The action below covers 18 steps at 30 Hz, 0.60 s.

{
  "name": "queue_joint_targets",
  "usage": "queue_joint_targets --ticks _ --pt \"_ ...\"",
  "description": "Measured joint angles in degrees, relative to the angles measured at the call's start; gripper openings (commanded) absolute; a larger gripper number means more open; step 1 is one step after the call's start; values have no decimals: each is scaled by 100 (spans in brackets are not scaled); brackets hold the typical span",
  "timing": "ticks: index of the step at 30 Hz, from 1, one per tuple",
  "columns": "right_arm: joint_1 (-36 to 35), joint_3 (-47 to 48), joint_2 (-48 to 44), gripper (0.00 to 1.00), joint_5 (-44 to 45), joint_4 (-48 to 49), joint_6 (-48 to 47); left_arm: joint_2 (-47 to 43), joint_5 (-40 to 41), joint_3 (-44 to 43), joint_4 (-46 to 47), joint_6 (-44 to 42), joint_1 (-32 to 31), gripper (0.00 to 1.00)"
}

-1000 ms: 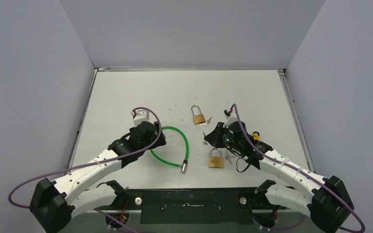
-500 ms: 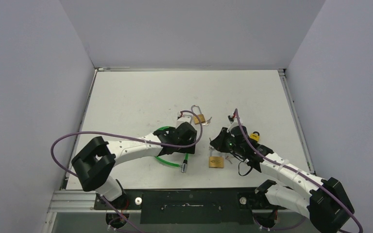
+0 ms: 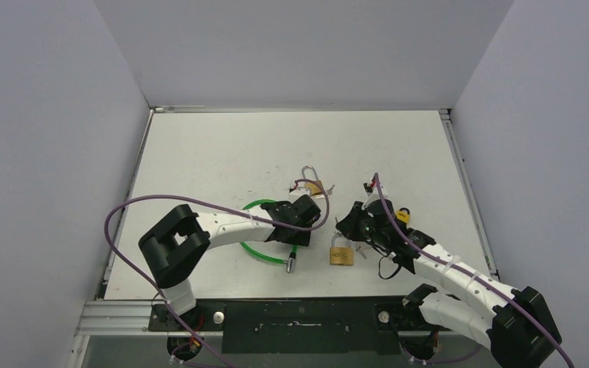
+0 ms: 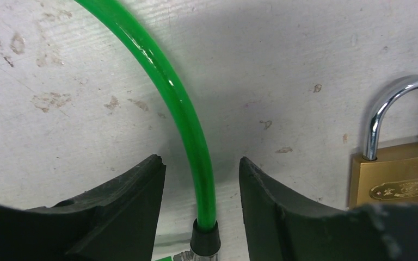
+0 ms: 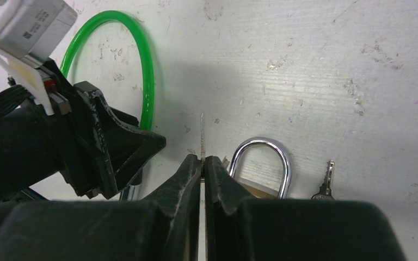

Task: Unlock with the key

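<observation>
A green cable lock (image 3: pixel 264 257) lies in a loop on the table. In the left wrist view, the cable (image 4: pixel 182 109) runs between the fingers of my left gripper (image 4: pixel 201 163). The jaws are open, with a gap on each side of the cable, just above its black end collar (image 4: pixel 206 239). A brass padlock (image 4: pixel 403 182) sits just to the right. My right gripper (image 5: pixel 203 159) is shut on a key, whose thin blade (image 5: pixel 202 133) sticks out past the fingertips. It hovers beside the padlock's steel shackle (image 5: pixel 261 142). From above, that padlock (image 3: pixel 342 253) lies between both grippers.
A second brass padlock (image 3: pixel 312 184) lies farther back, partly hidden by my left wrist. A small padlock with a yellow part (image 3: pixel 403 216) sits by my right arm. A loose key (image 5: pixel 326 182) lies right of the near padlock. Purple cables arch over both arms.
My left arm has swung right, from the left side of the green loop to its right end by the padlock, and its jaws have narrowed. My right gripper has shifted slightly, still shut.
</observation>
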<state>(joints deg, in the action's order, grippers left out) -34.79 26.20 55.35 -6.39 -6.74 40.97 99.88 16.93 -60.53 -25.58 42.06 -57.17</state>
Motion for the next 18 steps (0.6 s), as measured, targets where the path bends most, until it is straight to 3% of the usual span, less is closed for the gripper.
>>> queue_joint_targets --ticks 7,11,14,18 --pt "59 -109 -173 0 -4 -39 0 238 -92 -221 -289 35 0 38" --pt "177 -125 -240 0 -15 -66 -15 238 -94 -221 -382 52 0 21" --pt "284 -125 -256 0 -50 -68 -44 247 -114 -225 -393 66 0 1" --pt "369 -125 -271 0 -125 -72 -92 247 -155 -227 -378 70 0 0"
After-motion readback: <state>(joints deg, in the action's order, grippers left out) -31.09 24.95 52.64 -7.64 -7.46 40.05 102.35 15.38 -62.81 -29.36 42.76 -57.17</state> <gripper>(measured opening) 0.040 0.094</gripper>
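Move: The green cable, a centimetre or so below and 1 cm behind the left fingertips, runs between the open fingers. Its metal lock cylinder lies about 5 cm back and 1 cm left of that hand. The big brass padlock is some 12 cm to its right, 1 cm back; the small padlock about 15 cm ahead, 5 cm right. The right hand, holding the key, has the cable roughly 11 cm left, level with it fore and aft, 8 cm below. The green cable is pinched just ahead of its black collar: the left hand settles barely 1 cm down and back onto it, then stays there while its fingers close from half open to nearly shut around the tube. Meanwhile the right hand, still gripping the key, eases about 1.5 cm to the right, away from the cable. ##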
